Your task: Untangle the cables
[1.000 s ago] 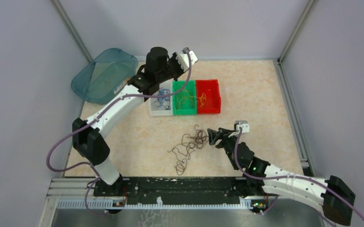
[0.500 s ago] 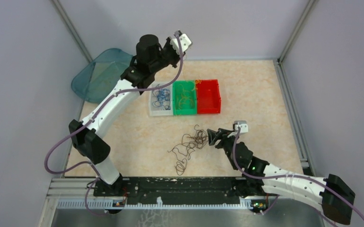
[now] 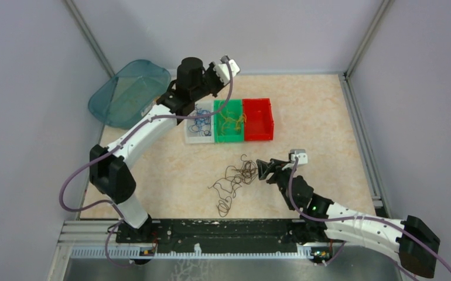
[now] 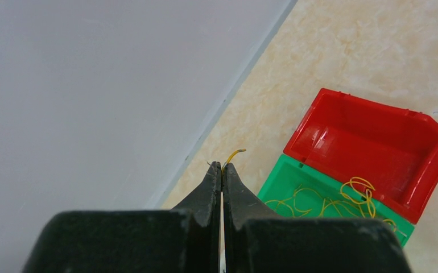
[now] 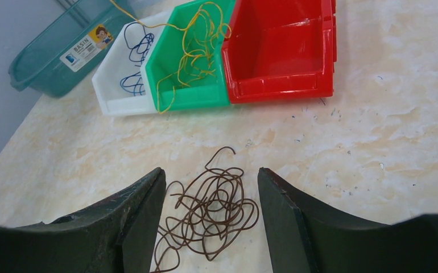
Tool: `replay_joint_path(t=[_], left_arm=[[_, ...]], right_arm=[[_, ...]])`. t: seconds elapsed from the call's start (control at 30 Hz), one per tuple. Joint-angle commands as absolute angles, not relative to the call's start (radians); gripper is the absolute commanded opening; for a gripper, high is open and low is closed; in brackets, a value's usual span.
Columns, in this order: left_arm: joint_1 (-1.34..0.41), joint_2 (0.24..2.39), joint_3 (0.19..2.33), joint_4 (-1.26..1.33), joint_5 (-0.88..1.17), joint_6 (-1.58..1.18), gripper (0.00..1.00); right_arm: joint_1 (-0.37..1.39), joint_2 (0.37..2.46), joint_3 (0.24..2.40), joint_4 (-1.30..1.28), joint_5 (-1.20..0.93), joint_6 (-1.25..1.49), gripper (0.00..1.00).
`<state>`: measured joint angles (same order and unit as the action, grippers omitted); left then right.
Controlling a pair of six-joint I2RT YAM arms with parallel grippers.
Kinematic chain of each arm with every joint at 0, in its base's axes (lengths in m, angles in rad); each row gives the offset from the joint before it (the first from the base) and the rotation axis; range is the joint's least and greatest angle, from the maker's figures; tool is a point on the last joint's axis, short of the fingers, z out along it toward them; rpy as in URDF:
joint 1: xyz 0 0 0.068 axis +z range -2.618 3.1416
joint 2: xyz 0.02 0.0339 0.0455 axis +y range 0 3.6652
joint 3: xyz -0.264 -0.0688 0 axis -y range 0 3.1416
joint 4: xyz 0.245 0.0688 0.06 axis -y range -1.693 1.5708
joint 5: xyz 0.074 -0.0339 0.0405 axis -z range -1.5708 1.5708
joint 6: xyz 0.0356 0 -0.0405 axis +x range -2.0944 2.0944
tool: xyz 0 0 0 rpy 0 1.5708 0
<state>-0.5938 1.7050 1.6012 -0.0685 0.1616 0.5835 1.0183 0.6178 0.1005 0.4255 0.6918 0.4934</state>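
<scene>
A tangle of dark brown cables point(image 3: 238, 178) lies on the table in front of the bins. My right gripper point(image 5: 210, 169) stands open just to its right, with the brown tangle point(image 5: 211, 207) between and below the fingers, untouched. My left gripper point(image 4: 222, 165) is shut on a yellow cable point(image 4: 235, 152), held up near the back wall above the bins. That strand trails down to the other yellow cables point(image 3: 230, 120) in the green bin point(image 3: 218, 138). Blue cables point(image 3: 200, 123) lie in the white bin point(image 3: 191, 139).
A red bin point(image 3: 258, 136) stands to the right of the green one, with nothing in it. A teal basin point(image 3: 130, 92) lies at the back left against the wall. The left arm point(image 3: 153, 120) reaches over the white bin.
The left arm lifted toward the back wall, then came partly back. The yellow strand it holds was drawn off the red bin over the green one. The right arm stayed still.
</scene>
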Motion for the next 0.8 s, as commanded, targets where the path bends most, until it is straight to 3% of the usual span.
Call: replay_joint_path(t=[0.0,0.37,0.77], left_arm=[[-0.594,1.702,1.578,0.011,0.080,0.654,0.00],[-0.576,1.697,1.509,0.093,-0.021,0.772,0.00],[-0.587,1.681,1.532,-0.036,-0.052,0.772,0.00]], right_arm=[[1.011,0.613,0.147,0.454,0.693,0.498,0.61],[1.011,0.620,0.133,0.476,0.693,0.501,0.61],[1.008,0.652,0.109,0.524,0.694,0.509,0.61]])
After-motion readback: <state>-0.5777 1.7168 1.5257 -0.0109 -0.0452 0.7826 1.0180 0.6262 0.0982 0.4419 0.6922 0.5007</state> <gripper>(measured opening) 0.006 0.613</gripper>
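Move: The yellow cable, still pinched in the left fingers, hangs down towards the green bin, whose middle lies about 30 cm below that hand, some 11 cm back and roughly level sideways. At the same depth and height, the empty red bin sits about 8 cm to the hand's right and the white bin with the blue cable about 10 cm to its left. From the idle right hand the green bin is some 12 cm ahead, 10 cm left and 11 cm lower. The yellow cable's held end is drawn by the left hand about 5 cm left and forward, sideways away from the red bin. After starting nearly level, the hand sinks a couple of centimetres in the second half. Its wrist rolls left side up and swings counter-clockwise, each about 10 degrees, tipping the fingers slightly upward; they stay shut on the cable. ##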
